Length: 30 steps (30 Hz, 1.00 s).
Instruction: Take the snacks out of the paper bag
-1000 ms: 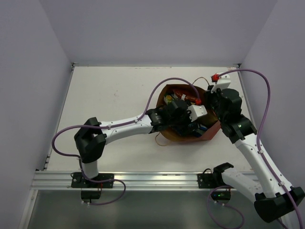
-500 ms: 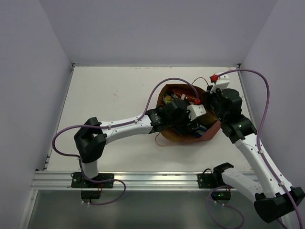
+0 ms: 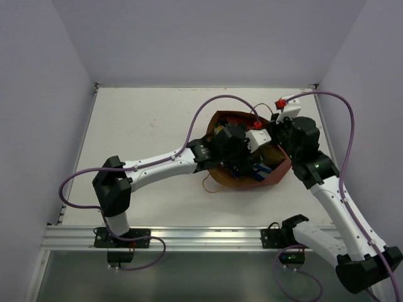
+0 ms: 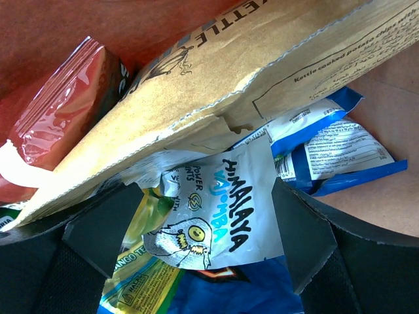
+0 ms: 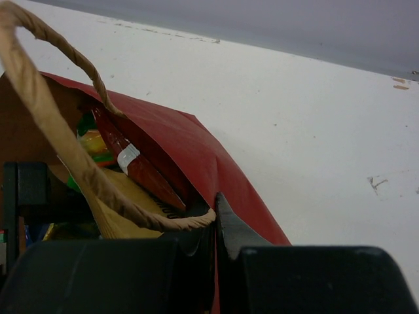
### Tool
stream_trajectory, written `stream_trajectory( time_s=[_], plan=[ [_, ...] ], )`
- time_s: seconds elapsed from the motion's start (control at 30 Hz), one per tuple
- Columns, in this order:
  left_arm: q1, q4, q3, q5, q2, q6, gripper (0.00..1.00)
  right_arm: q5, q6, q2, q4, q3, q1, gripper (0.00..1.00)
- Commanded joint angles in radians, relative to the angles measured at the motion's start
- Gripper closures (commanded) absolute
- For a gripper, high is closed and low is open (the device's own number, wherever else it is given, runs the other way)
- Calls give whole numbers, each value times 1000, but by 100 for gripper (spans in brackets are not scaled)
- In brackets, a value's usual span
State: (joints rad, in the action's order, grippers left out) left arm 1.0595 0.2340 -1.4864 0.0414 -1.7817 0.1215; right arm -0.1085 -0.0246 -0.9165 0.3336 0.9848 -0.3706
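Note:
The brick-red paper bag (image 3: 278, 170) stands upright on the table with its mouth up. My left gripper (image 4: 206, 235) is inside it and open, its fingers either side of a white-blue packet (image 4: 222, 209) without touching it. Around that packet lie more snacks: a large tan chip bag (image 4: 229, 72), a red packet (image 4: 65, 104), a yellow-green packet (image 4: 134, 278) and a blue-white packet (image 4: 337, 154). My right gripper (image 5: 216, 203) is shut on the paper bag's red wall (image 5: 196, 144) by the loop handle (image 5: 39, 98).
The white table (image 3: 145, 119) stretches left of and behind the bag. Grey walls close in the left, far and right sides. Purple cables (image 3: 208, 110) arc over the bag from both wrists. A second handle (image 3: 211, 185) pokes out at the bag's near side.
My left wrist has moved a little farther and left inside the bag, and its elbow has swung left. The bag's rim has shifted slightly. The right gripper keeps its hold.

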Motion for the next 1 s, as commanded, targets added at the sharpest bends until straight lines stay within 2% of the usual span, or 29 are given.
stream_trajectory(
  time_s=[0.0, 0.23, 0.47, 0.67, 0.77, 0.87, 0.97],
  plan=[
    [-10, -58, -46, 41, 28, -33, 3, 98, -11, -2, -24, 57, -28, 100],
    [-10, 22, -77, 43, -25, -36, 0, 102, -14, -12, -10, 64, -28, 100],
    [-10, 79, -81, -37, -62, -31, 0, 102, -26, -12, -4, 61, -27, 100],
    [-10, 117, -92, 24, -125, -31, 0, 151, -37, -12, -1, 55, -28, 100],
    [-15, 96, -92, 72, -153, -43, 4, 162, -37, -13, 2, 54, -28, 100],
    [-21, 74, -100, 71, -174, -54, 13, 168, -37, -10, 5, 52, -28, 100],
    [-23, 53, -106, 74, -179, -59, 30, 174, -35, -2, 5, 52, -28, 100]
  ],
)
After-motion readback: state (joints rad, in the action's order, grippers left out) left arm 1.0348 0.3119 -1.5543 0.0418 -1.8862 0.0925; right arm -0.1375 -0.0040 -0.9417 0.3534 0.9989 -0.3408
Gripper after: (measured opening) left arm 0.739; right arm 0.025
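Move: Inside the bag, the white snack packet lies about 2 cm ahead of the open left hand, 3 cm to its right and 6 cm below. From this hand, the brown snack bag is 4 cm ahead and 7 cm right, the red packet some 12 cm straight ahead, both roughly 5 cm lower; the blue packet is 4 cm back, 5 cm right, 9 cm down. From the right hand, the white packet is about 8 cm back, 10 cm left, 15 cm below. Left hand sinks some 4 cm, starting to close around the white packet; right edges the pinched rim rightward. ##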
